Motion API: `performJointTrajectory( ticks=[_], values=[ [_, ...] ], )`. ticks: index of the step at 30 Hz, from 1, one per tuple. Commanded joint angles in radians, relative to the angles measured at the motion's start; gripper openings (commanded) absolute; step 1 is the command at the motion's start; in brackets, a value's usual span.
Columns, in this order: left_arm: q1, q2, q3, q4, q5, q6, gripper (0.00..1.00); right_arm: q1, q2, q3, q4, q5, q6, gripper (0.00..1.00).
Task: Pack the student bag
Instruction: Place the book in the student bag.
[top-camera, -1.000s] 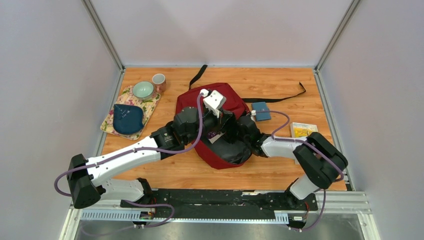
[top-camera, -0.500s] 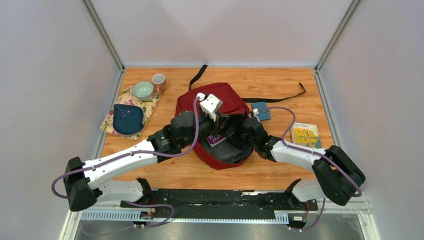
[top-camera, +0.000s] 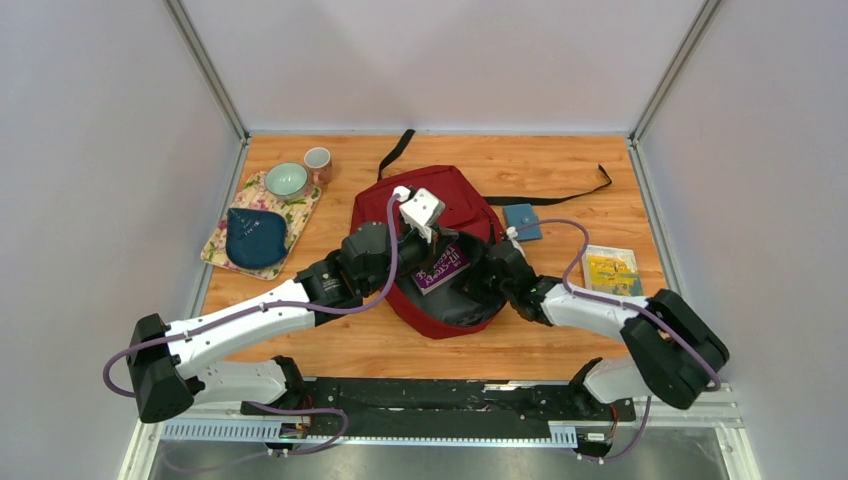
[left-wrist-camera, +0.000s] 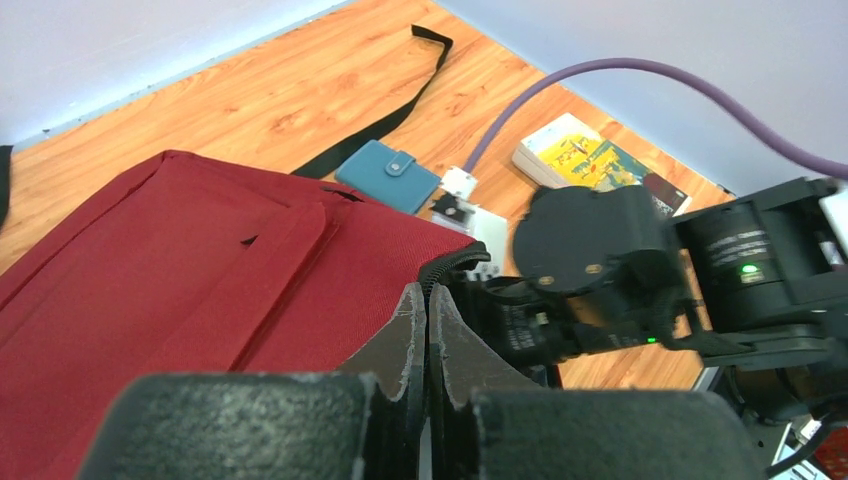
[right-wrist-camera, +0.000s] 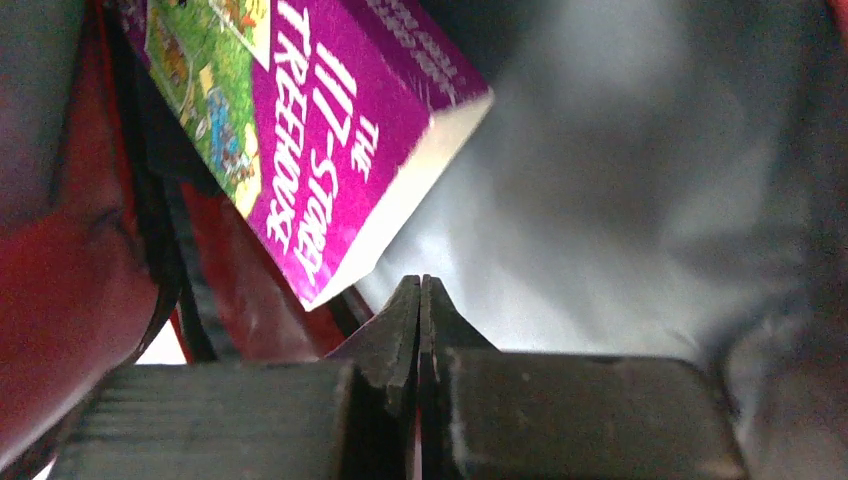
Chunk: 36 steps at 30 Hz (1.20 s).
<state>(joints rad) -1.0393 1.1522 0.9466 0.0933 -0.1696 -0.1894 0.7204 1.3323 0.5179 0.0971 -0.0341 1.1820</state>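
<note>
The student bag (top-camera: 455, 190), dark red with black straps, lies in the middle of the table with its mouth toward the arms. My left gripper (top-camera: 442, 240) is shut on the bag's black zipper edge (left-wrist-camera: 455, 262) at the top of the mouth; in the left wrist view the left gripper (left-wrist-camera: 427, 300) pinches that edge. A purple book (top-camera: 441, 267) rests slanted in the open mouth. My right gripper (top-camera: 480, 280) is inside the bag. In the right wrist view the right gripper (right-wrist-camera: 420, 290) is shut on nothing, just below the purple book (right-wrist-camera: 310, 150).
A teal wallet (top-camera: 521, 221) lies right of the bag, a yellow book (top-camera: 609, 268) farther right. At the left, a dark blue pouch (top-camera: 254, 237) sits on a floral mat (top-camera: 300, 205) with a bowl (top-camera: 286, 180); a cup (top-camera: 318, 163) stands beside it. A strap (top-camera: 570, 193) trails right.
The right gripper has let go of the purple book, which now lies in the bag's mouth, and has shut again. The right arm's elbow swung outward. The left gripper keeps its hold.
</note>
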Motion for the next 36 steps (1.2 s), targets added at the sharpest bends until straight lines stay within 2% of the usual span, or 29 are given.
performJointTrajectory(
  ticks=[1, 6, 10, 16, 21, 24, 29, 32, 36],
  values=[
    [-0.008, -0.036, 0.012, 0.054, 0.018, -0.030, 0.00, 0.001, 0.120, 0.114, 0.062, 0.066, -0.035, 0.00],
    [-0.008, -0.046, 0.004, 0.048, 0.007, -0.035, 0.00, 0.014, 0.241, 0.158, 0.297, 0.101, 0.034, 0.00],
    [-0.007, -0.049, 0.000, 0.043, -0.010, -0.033, 0.00, 0.019, 0.260, 0.195, 0.360, 0.194, 0.035, 0.00],
    [-0.008, -0.031, -0.011, 0.059, 0.007, -0.047, 0.00, 0.019, 0.338, 0.255, 0.391, 0.163, 0.048, 0.04],
    [-0.008, -0.026, -0.008, 0.051, 0.021, -0.054, 0.00, 0.017, 0.361, 0.232, 0.409, 0.174, 0.059, 0.08],
    [-0.008, -0.037, -0.020, 0.048, 0.006, -0.047, 0.00, 0.019, 0.292, 0.183, 0.389, 0.186, 0.022, 0.12],
    [-0.007, -0.045, -0.043, 0.051, -0.025, -0.045, 0.00, 0.019, 0.072, 0.130, 0.261, 0.166, -0.085, 0.28],
    [-0.008, -0.043, -0.055, 0.051, -0.030, -0.048, 0.00, 0.017, -0.085, 0.090, 0.127, 0.152, -0.116, 0.37],
    [-0.007, -0.043, -0.080, 0.072, -0.022, -0.056, 0.00, 0.017, -0.296, 0.039, -0.200, 0.200, -0.130, 0.43]
  ],
)
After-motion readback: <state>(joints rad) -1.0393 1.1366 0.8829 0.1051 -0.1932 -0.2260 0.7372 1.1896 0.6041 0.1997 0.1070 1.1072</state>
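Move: From the right hand, fingers shut inside the bag, the purple treehouse book's middle lies about 9 cm ahead and 8 cm to its left, a couple of centimetres lower. The edge of the raised flap is some 20 cm above, 6 cm left and 2 cm ahead; the blue wallet lies roughly 15 cm ahead and 12 cm right, about 4 cm lower. From the left hand the book is some 8 cm ahead, 2 cm left and 26 cm below. Keep the left gripper shut on the flap's zipped edge to hold the bag open, easing it down about 2 cm only at the end. With the right fingers shut, drive forward and leftward some 10 cm against the book's near end to push it deeper, then draw back a little and lift about 10 cm towards the flap edge, opening the fingers to nearly half and tipping them upward on the way. ##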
